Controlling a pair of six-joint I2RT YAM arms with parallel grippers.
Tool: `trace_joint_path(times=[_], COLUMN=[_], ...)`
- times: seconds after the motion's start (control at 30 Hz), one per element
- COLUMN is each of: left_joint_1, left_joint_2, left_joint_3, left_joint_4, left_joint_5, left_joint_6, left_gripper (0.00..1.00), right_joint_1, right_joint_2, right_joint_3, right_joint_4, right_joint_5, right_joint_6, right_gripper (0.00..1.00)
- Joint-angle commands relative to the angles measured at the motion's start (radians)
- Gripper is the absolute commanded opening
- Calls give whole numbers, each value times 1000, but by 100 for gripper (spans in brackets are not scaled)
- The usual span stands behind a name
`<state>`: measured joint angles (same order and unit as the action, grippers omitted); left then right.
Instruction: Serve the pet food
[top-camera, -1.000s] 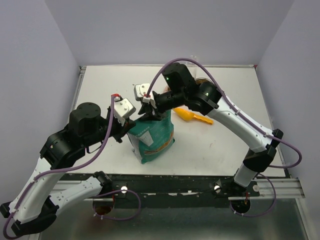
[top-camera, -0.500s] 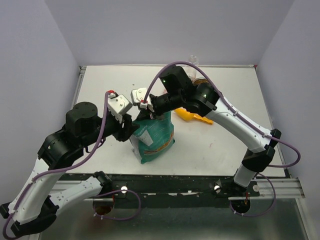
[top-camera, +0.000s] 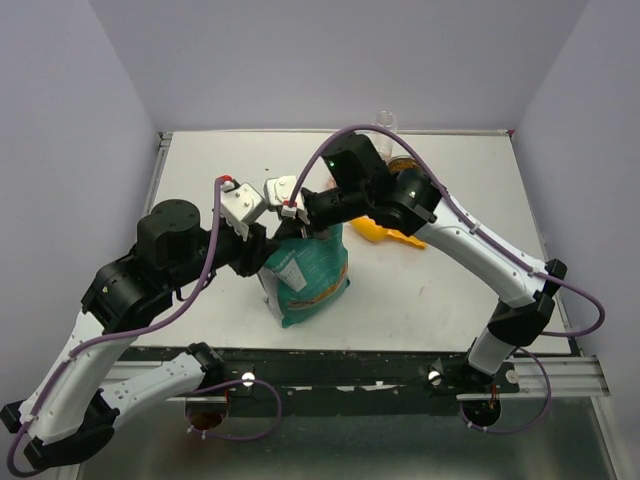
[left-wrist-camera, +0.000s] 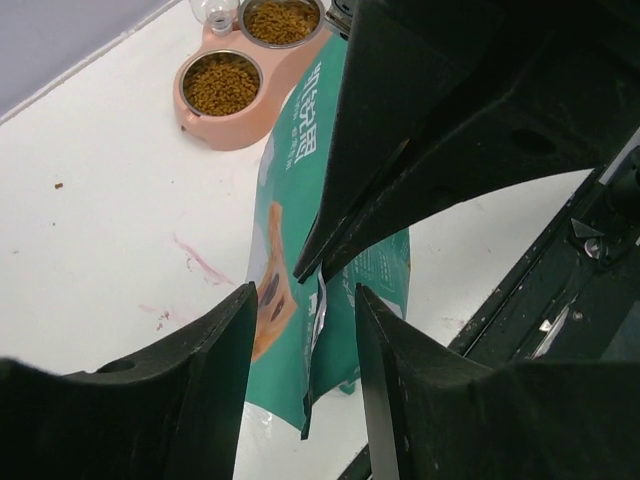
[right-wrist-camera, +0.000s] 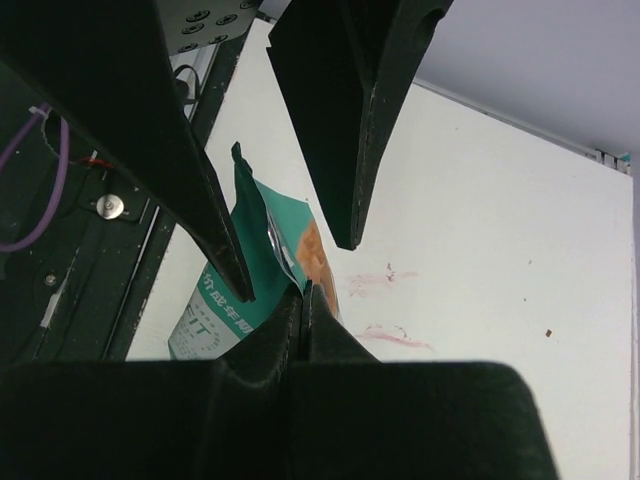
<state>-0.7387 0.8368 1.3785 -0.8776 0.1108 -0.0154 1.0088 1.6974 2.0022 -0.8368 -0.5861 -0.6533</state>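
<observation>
The teal bag (top-camera: 308, 276) stands upright on the white table, near the front edge. My right gripper (right-wrist-camera: 306, 292) is shut on the bag's (right-wrist-camera: 235, 310) top edge and pinches the foil lip. My left gripper (left-wrist-camera: 305, 300) is open, and the bag's (left-wrist-camera: 290, 215) top edge hangs between its fingers without touching either. In the top view the two grippers meet over the bag, left gripper (top-camera: 262, 243) and right gripper (top-camera: 300, 228). The pet food (left-wrist-camera: 222, 85) fills both cups of a pink double bowl (left-wrist-camera: 240, 130) at the far side.
An orange scoop (top-camera: 385, 233) lies on the table right of the bag, partly under the right arm. A clear water bottle (top-camera: 386, 119) stands by the bowl at the back wall. The table's front rail (left-wrist-camera: 560, 290) runs close in front of the bag.
My left gripper has opened and let go of the bag's top, lifting slightly. My right gripper has shut on the bag's top edge. The bag stays upright.
</observation>
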Motion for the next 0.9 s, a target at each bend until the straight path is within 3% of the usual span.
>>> trace_joint_path(times=[0.0,0.2,0.3,0.37,0.4,0.47,0.6,0.87], left_joint_1=[-1,-1,-1,-1,-1,-1,-1,-1], left_joint_2=[-2,7,16,5,4,1,7,2], left_joint_3=[-22,-29,-29,-33,-38,-35,-27,-6], left_joint_4=[-29,-60,-58,-46,-41,-38,-52,-44], left_joint_5=[-26,-48,-53,-49,-54,-53,-42,-5], left_joint_6=[45,72,75,75,75,80,89,95], left_gripper=[51,46,27,25,22,16,1,0], right_joint_1=[8,7,7,7,7,7,-13,-91], right_joint_2=[-16,-13,-16,-22,-27,-41,-94,-142], right_joint_3=[12,21,18,10,4,-17,-104,-192], right_joint_4=[8,-2,-10,-8,-5,-1,31,70], right_joint_5=[34,49,60,68,75,107,161,216], right_joint_6=[18,14,17,20,21,24,21,-8], right_gripper=[0,1,2,3,5,19,28,30])
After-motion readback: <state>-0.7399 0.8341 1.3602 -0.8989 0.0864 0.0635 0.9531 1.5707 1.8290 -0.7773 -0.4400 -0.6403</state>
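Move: Between the left hand's half-open fingers runs the near-left end of the bag's top edge, about 1 cm below and 1 cm left of its hand point; the right fingers stand some 3 cm right and 2 cm ahead of that hand. Already pinching the edge, the right hand has its free far stretch about 4 cm ahead and 5 cm right, roughly 1 cm lower. From the right hand the yellow scoop lies some 15 cm ahead, 22 cm right and the bowl stand 30 cm ahead, 22 cm right, both about 30 cm below. Sinking about 1 cm, the left hand shuts its fingers and pinches the near-left end of the bag's top edge while the right keeps its own pinch. Late on, the right opens to about a third, lets go and moves about 5 cm right and forward along the edge towards its far end, dipping a little and turning some 10 degrees clockwise, the edge still between its open fingers. ##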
